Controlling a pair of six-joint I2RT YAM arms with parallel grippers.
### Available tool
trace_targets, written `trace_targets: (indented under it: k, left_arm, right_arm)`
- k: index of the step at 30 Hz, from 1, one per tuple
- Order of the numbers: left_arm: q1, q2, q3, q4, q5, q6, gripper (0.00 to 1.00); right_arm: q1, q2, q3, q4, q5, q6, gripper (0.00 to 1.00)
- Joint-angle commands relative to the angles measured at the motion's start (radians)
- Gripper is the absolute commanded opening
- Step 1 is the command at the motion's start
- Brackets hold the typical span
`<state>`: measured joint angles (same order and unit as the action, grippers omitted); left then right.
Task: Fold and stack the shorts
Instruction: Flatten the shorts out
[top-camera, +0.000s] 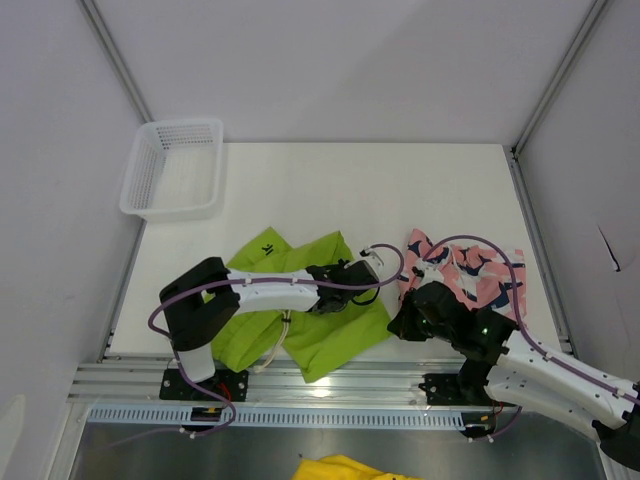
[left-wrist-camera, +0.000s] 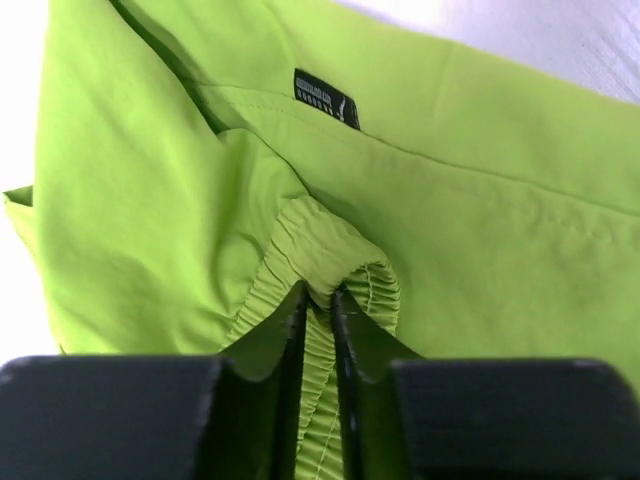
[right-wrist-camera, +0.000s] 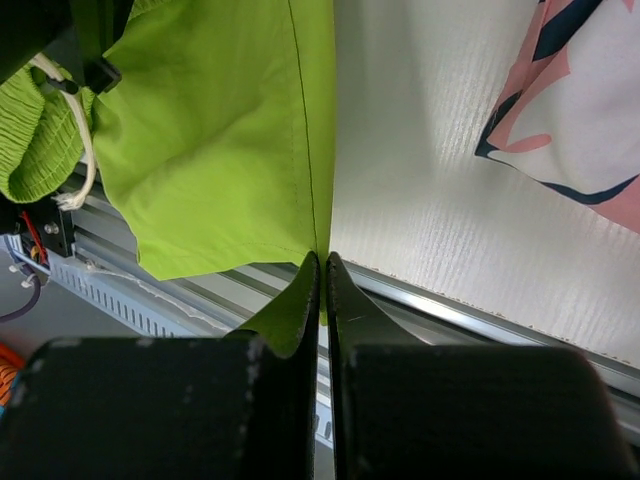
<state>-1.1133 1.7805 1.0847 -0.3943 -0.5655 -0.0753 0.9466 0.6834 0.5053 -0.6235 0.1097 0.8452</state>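
Note:
The lime green shorts (top-camera: 320, 335) lie crumpled at the table's near edge, between the two arms. My left gripper (left-wrist-camera: 318, 292) is shut on their gathered elastic waistband (left-wrist-camera: 345, 255), near a small black label (left-wrist-camera: 325, 97). My right gripper (right-wrist-camera: 322, 258) is shut on the seamed edge of the same green shorts (right-wrist-camera: 220, 130), just over the table's front rail. In the top view the left gripper (top-camera: 345, 275) is at the garment's upper right and the right gripper (top-camera: 397, 322) at its right corner. The pink shorts (top-camera: 480, 272) with navy-and-white print lie flat to the right, partly under the right arm.
A white mesh basket (top-camera: 175, 168) stands at the far left corner of the table. The metal rail (right-wrist-camera: 480, 310) runs along the near edge. A white drawstring (right-wrist-camera: 80, 140) hangs from the green waistband. Something yellow (top-camera: 340, 468) lies below the table.

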Motion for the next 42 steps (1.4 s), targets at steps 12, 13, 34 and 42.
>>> trace_targets:
  k: [12, 13, 34, 42]
  left_arm:
    - [0.006, -0.111, 0.044, 0.031, -0.002, 0.009, 0.00]
    - [0.012, -0.130, 0.046, 0.025, 0.007, 0.002, 0.00]
    - [0.430, -0.832, 0.352, -0.310, 0.303, -0.175, 0.00]
    - [0.546, -0.825, 0.624, -0.437, 0.254, -0.129, 0.00]
  right_arm:
    - [0.001, 0.037, 0.002, 0.034, -0.025, -0.040, 0.00]
    - [0.001, 0.050, 0.007, 0.036, -0.030, -0.050, 0.00]
    - [-0.232, 0.396, 0.599, -0.051, -0.054, -0.423, 0.00]
    - [-0.414, 0.418, 0.857, -0.102, -0.205, -0.497, 0.00]
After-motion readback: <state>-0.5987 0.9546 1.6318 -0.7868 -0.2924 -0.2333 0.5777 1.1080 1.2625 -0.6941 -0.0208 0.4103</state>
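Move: The green shorts' bunched waistband fold lies right between the left fingertips, about 1 cm ahead and 1 cm below; the drawstring is some 12 cm left of that hand and 11 cm back. From the right hand, which already holds the hem corner of one leg, the fold is about 12 cm ahead, 11 cm left and 5 cm lower, while the pink patterned shorts lie roughly 15 cm right, 10 cm ahead and 6 cm below. The waistband fold is pinched as the left fingers close fully, then carried steeply up about 40 cm and some 18 cm left, the hand rolling its left side down and tipping its fingers upward. The hem corner stays in the right fingers, which dip slightly, then swing up about 19 cm and forward 14 cm. ##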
